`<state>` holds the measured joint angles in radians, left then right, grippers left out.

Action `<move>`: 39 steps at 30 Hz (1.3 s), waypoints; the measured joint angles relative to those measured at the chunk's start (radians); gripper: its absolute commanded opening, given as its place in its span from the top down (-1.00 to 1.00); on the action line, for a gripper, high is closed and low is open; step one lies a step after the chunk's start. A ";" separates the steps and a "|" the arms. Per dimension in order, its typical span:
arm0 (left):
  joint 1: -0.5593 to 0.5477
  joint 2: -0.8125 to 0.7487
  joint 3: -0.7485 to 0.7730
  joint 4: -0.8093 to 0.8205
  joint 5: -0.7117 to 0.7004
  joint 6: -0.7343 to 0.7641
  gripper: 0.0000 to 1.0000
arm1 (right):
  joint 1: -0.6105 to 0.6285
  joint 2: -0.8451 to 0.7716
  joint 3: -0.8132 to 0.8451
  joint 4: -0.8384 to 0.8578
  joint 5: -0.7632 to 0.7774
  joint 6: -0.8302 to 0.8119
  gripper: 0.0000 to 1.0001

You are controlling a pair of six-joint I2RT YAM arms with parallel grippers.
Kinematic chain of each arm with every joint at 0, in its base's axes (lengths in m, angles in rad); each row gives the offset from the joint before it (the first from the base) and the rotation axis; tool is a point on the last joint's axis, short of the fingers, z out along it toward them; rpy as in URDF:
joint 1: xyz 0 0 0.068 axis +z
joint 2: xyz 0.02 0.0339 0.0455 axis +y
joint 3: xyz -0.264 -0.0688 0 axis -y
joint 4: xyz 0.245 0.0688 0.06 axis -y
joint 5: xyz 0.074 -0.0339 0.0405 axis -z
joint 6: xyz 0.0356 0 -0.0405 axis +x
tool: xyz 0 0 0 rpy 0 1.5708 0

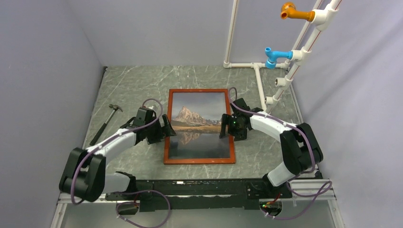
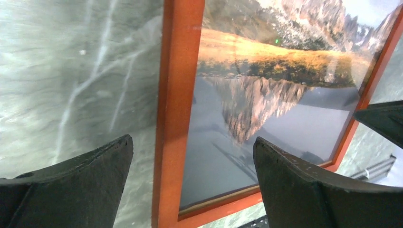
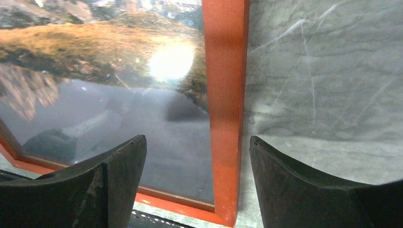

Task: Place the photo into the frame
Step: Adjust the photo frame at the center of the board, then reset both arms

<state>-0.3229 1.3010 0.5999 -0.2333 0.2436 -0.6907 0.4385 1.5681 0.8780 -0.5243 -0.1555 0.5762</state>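
The reddish-brown frame (image 1: 200,90) lies flat in the middle of the table with the mountain-and-lake photo (image 1: 198,127) inside it, picture side up. My left gripper (image 1: 167,129) is open and straddles the frame's left rail (image 2: 177,95) just above it; the photo (image 2: 266,90) shows beyond the rail. My right gripper (image 1: 226,127) is open and straddles the right rail (image 3: 226,85), one finger over the photo (image 3: 104,85) and one over the table. Neither gripper holds anything.
A hammer (image 1: 105,122) lies on the grey marble table (image 1: 133,80) left of the left arm. White pipes (image 1: 260,80) with blue and orange fittings stand at the back right. Grey walls close in the left, back and right sides.
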 measured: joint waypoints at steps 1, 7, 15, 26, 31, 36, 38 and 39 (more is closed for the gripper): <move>0.000 -0.032 0.000 -0.023 -0.022 0.003 -0.99 | 0.002 -0.019 0.000 -0.005 0.014 -0.002 -0.73; 0.001 -0.339 -0.010 -0.083 -0.106 0.050 -0.99 | 0.005 -0.231 0.000 -0.011 0.087 -0.029 -0.99; 0.001 -0.733 -0.059 -0.079 -0.156 0.124 -0.99 | 0.005 -0.537 -0.089 0.043 0.135 -0.087 -0.99; 0.001 -1.035 -0.261 0.056 -0.172 0.320 -0.99 | 0.005 -0.772 -0.304 0.249 0.225 -0.194 -0.99; 0.001 -1.076 -0.328 0.109 -0.246 0.397 -0.99 | 0.005 -0.841 -0.439 0.394 0.283 -0.310 -0.98; 0.001 -1.071 -0.388 0.156 -0.383 0.460 -0.99 | 0.005 -0.888 -0.536 0.495 0.385 -0.400 -0.97; 0.001 -1.060 -0.418 0.187 -0.441 0.481 -0.99 | 0.004 -0.909 -0.564 0.513 0.433 -0.412 -0.97; 0.001 -1.053 -0.435 0.205 -0.472 0.492 -0.99 | 0.003 -0.919 -0.578 0.526 0.460 -0.415 -0.97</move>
<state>-0.3222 0.2481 0.1650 -0.0280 -0.2287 -0.1982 0.4416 0.6487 0.2996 0.0017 0.3046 0.1612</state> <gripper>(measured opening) 0.994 0.989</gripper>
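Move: The left hand hovers open over the left rail of the photo frame, whose middle lies about 9 cm ahead, 14 cm to the right and 4 cm below; the hammer lies some 28 cm to that hand's left and 8 cm farther out. The right hand is over the opposite rail, with the frame's middle about 9 cm ahead, 13 cm to its left and 3 cm lower; the foot of the pipe stand is roughly 15 cm ahead and 18 cm to its right. Both empty hands leave the squared photo frame together, first rising straight off its side rails, the left by some 16 cm and the right by about 13, while their wrists tip the fingers up from steeply down towards forward, nearly 60 degrees in all. Still tipping, they then swing apart and sink a few centimetres, the left hand leftward off the frame towards the hammer's side and the right hand rightward towards the pipe stand, each ending about 10 cm outward; the left fingers stay wide open and the right ones open the rest of the way. ##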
